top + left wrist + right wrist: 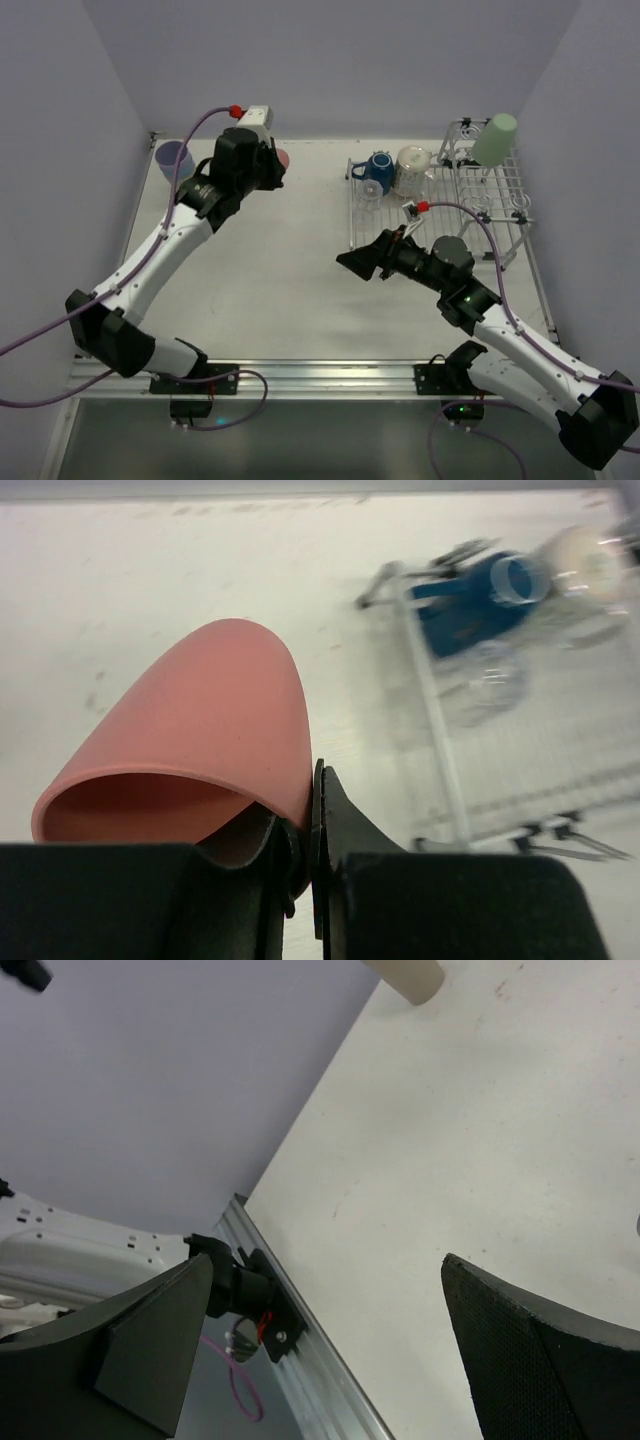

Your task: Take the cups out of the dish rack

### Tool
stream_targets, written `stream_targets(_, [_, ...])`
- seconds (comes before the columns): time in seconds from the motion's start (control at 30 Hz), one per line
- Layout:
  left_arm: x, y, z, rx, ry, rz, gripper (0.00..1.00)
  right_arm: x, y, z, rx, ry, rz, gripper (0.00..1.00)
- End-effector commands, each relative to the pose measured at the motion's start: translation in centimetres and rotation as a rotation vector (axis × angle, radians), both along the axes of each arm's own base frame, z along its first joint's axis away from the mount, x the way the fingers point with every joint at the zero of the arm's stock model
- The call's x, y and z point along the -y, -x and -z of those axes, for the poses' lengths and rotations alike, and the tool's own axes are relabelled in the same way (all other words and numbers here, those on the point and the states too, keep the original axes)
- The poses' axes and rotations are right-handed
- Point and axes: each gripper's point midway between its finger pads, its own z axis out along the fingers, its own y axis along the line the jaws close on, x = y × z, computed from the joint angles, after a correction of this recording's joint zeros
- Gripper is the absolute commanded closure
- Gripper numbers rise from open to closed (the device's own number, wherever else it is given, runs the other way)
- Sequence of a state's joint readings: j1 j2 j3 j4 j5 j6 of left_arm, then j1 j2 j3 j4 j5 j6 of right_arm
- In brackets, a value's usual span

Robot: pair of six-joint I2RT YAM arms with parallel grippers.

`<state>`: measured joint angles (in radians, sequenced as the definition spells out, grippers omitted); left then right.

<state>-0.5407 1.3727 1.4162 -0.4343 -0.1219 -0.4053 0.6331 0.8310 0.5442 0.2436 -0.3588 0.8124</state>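
My left gripper (272, 166) is at the back left of the table, shut on the wall of a salmon-pink cup (284, 158). In the left wrist view one finger is inside the pink cup (200, 730) and the other outside it, with the gripper (308, 840) pinching the rim. The dish rack (500, 215) stands at the back right. It holds a dark-blue mug (378, 168), a whitish mug (412, 170), a clear glass (368, 196) and a green cup (494, 138). My right gripper (362, 262) hovers in front of the rack's left end, open and holding nothing (330, 1330).
A lavender cup (173, 157) stands in the back left corner. A beige cup (405, 975) shows at the top edge of the right wrist view. Walls close in the table on three sides, and a metal rail (300, 375) runs along the near edge.
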Motion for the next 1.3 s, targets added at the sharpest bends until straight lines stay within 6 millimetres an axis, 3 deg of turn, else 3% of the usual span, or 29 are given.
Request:
stream_targets(0.0, [-6.5,-1.6,6.9,-0.251,-0.239,-0.079,1.0,0.6,0.1,-0.3,0.077,0.086,0.023,0.01])
stream_targets(0.03, [-7.0,-2.8,8.7,-0.305,-0.278,-0.088,1.0,0.6,0.2,-0.2,0.081,0.094,0.022,0.01])
stream_targets(0.1, [-8.8,-4.3,10.2,-0.354,-0.314,-0.132,1.0,0.9,0.6,-0.1,0.098,0.12,0.014,0.01])
stream_targets(0.13, [-9.3,-5.1,12.6,-0.417,-0.347,-0.135,1.0,1.0,0.7,-0.2,0.105,0.128,0.013,0.01])
stream_targets(0.2, [-10.4,-6.8,13.1,-0.438,-0.349,-0.156,1.0,1.3,1.0,-0.3,0.124,0.143,0.013,0.01])
stream_targets(0.23, [-10.6,-7.2,15.2,-0.496,-0.37,-0.145,1.0,1.5,1.0,-0.3,0.129,0.147,0.017,0.01])
stream_targets(0.27, [-10.9,-8.1,15.0,-0.493,-0.371,-0.152,1.0,1.6,1.1,-0.1,0.131,0.152,0.02,0.01])
stream_targets(0.33, [-11.4,-8.2,17.0,-0.56,-0.421,-0.147,1.0,1.8,1.2,-0.6,0.149,0.144,0.024,0.01])
stream_targets(0.5, [-11.5,-9.2,19.0,-0.61,-0.441,-0.117,1.0,1.3,1.6,-0.6,0.15,0.133,-0.007,0.01])
stream_targets(0.7, [-12.4,-10.5,21.3,-0.68,-0.451,-0.103,1.0,0.8,1.5,0.6,0.125,0.154,-0.027,0.01])
stream_targets(0.93, [-13.0,-11.0,22.7,-0.713,-0.448,-0.1,0.9,0.7,1.1,0.8,0.121,0.167,-0.018,0.01])
stream_targets(1.27, [-13.3,-12.2,20.8,-0.653,-0.443,-0.132,0.46,0.3,1.0,0.8,0.113,0.176,-0.031,0.01])
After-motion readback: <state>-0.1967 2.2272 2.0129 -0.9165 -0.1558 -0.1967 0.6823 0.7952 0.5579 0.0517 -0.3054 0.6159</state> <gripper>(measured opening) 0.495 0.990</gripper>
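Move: The left hand already holds the pink cup; the bare table spot it is bound for lies about 12 cm ahead, 16 cm left and 27 cm below. The cup stack with the purple cup on top stands some 10 cm left of that spot and 1 cm farther out. The blue mug in the rack is about 14 cm ahead and 18 cm right of the left hand. From the right hand the spot is roughly 28 cm ahead and 27 cm left. Left hand lowers the pink cup some 22 cm, forward and left beside the stack, tipping down, then opens. ##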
